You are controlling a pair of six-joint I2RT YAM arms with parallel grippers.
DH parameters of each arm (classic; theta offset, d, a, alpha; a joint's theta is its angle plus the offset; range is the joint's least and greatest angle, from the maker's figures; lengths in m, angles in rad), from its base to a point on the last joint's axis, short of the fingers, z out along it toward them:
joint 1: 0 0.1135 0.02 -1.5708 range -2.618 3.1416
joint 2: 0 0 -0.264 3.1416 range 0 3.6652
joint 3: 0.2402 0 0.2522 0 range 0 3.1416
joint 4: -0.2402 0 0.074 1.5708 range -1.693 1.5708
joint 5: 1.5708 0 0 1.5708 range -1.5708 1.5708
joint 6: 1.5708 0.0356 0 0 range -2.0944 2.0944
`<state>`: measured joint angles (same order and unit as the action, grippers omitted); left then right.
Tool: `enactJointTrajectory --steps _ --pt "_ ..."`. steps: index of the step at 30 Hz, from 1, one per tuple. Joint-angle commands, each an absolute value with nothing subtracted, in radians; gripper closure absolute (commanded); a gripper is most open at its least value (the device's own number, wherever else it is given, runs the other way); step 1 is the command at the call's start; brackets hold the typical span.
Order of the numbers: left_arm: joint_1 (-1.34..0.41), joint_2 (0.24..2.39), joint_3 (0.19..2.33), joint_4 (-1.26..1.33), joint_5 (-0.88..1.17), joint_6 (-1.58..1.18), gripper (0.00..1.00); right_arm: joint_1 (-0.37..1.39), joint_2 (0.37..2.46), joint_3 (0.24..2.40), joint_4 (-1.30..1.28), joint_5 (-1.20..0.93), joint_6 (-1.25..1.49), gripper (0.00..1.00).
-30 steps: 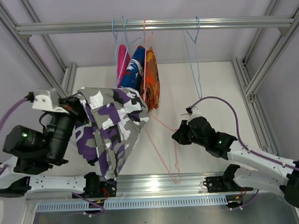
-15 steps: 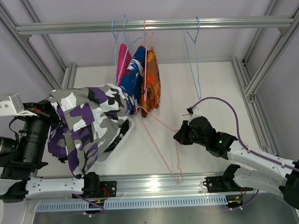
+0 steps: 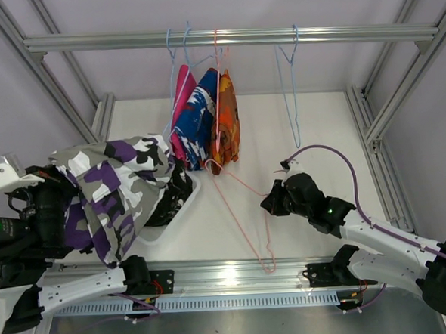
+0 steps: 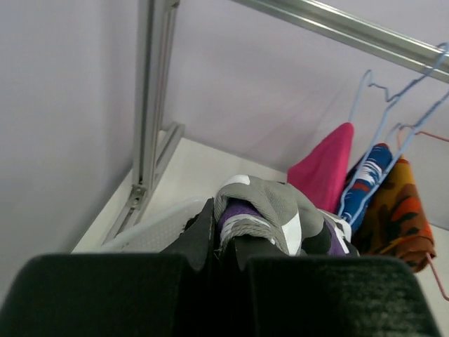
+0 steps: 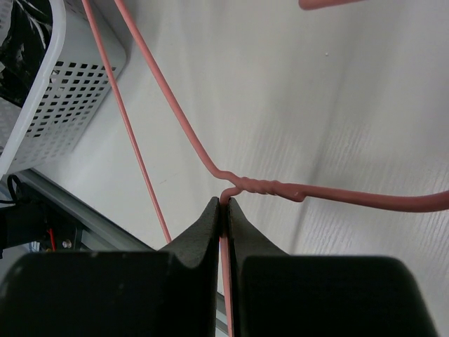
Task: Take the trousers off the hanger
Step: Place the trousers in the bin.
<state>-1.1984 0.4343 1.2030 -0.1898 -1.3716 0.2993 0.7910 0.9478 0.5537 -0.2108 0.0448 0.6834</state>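
My left gripper [image 4: 226,226] is shut on a fold of the purple-white patterned trousers [image 3: 111,190], which hang bunched at the far left, apart from any hanger. My right gripper [image 5: 225,205] is shut on the twisted neck of the bare pink wire hanger [image 5: 280,188]. That hanger [image 3: 245,218] slants across the table with nothing on it. Pink trousers [image 3: 180,116], blue-patterned trousers [image 3: 201,111] and orange trousers [image 3: 228,125] hang from hangers on the rail [image 3: 336,33]. Black trousers [image 3: 176,199] lie in the white basket [image 3: 182,213].
An empty blue hanger [image 3: 290,87] hangs at the right of the rail. Aluminium frame posts [image 3: 386,104] stand along both sides of the white table [image 3: 312,131]. The basket's perforated wall [image 5: 63,91] lies just left of the pink hanger.
My left arm has swung left with the purple-white trousers, carrying them away from the pink hanger to above the basket's left side. The right gripper and hanger have barely moved.
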Motion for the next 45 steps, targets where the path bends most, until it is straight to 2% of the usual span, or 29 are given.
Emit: enactJointTrajectory --steps 1,4,5,7,14,27,37,45 --pt "-1.12 0.443 1.232 -0.384 -1.42 0.075 1.0 0.784 0.928 0.552 -0.187 0.045 0.673 1.0" --pt "-1.104 0.468 1.291 -0.636 -1.506 -0.238 0.99 0.781 0.927 0.549 -0.187 0.04 0.672 1.0" --pt "-1.103 0.475 1.302 -0.799 -1.529 -0.299 1.0 0.779 0.925 0.548 -0.187 0.038 0.669 1.0" --pt "-1.101 0.473 1.325 -0.906 -1.529 -0.397 0.99 0.775 0.927 0.546 -0.187 0.034 0.666 1.0" --pt "-1.101 0.396 1.282 -0.807 -1.528 -0.307 0.99 0.756 0.954 0.529 -0.147 0.012 0.663 1.0" --pt "-1.085 0.428 1.302 -0.953 -1.529 -0.425 0.99 0.75 0.979 0.529 -0.138 -0.008 0.661 1.0" --pt "-0.907 0.502 1.146 -0.845 -1.529 -0.52 0.99 0.735 0.904 0.526 -0.192 -0.008 0.653 1.0" --pt "-0.781 0.59 1.083 -0.663 -1.528 -0.531 0.99 0.729 0.897 0.515 -0.195 -0.015 0.638 1.0"
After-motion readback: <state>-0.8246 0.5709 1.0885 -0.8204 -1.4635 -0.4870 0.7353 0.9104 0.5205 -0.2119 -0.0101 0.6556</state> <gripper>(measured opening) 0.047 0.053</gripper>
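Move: My left hand is already gripping the camo trousers high up. The bin they are going to sits about 12 cm ahead, roughly in line sideways and some 40 cm below. In it lie the black trousers, about 13 cm ahead and 6 cm to the right. The hanging pink trousers are around 24 cm ahead, 15 cm right and 15 cm lower. From my right hand the bin is about 8 cm ahead, 38 cm left and 8 cm below. Keeping the camo trousers pinched, I lower my left hand about 10 cm towards the bin. I first drift some 4 cm left and a little back, nearly pause, then sink further while easing back right and forward. Meanwhile the wrist swings some 25 degrees counter-clockwise and the fingers tip slightly down. My right hand keeps its grip on the salmon hanger, dipping about 2 cm and rising again. ##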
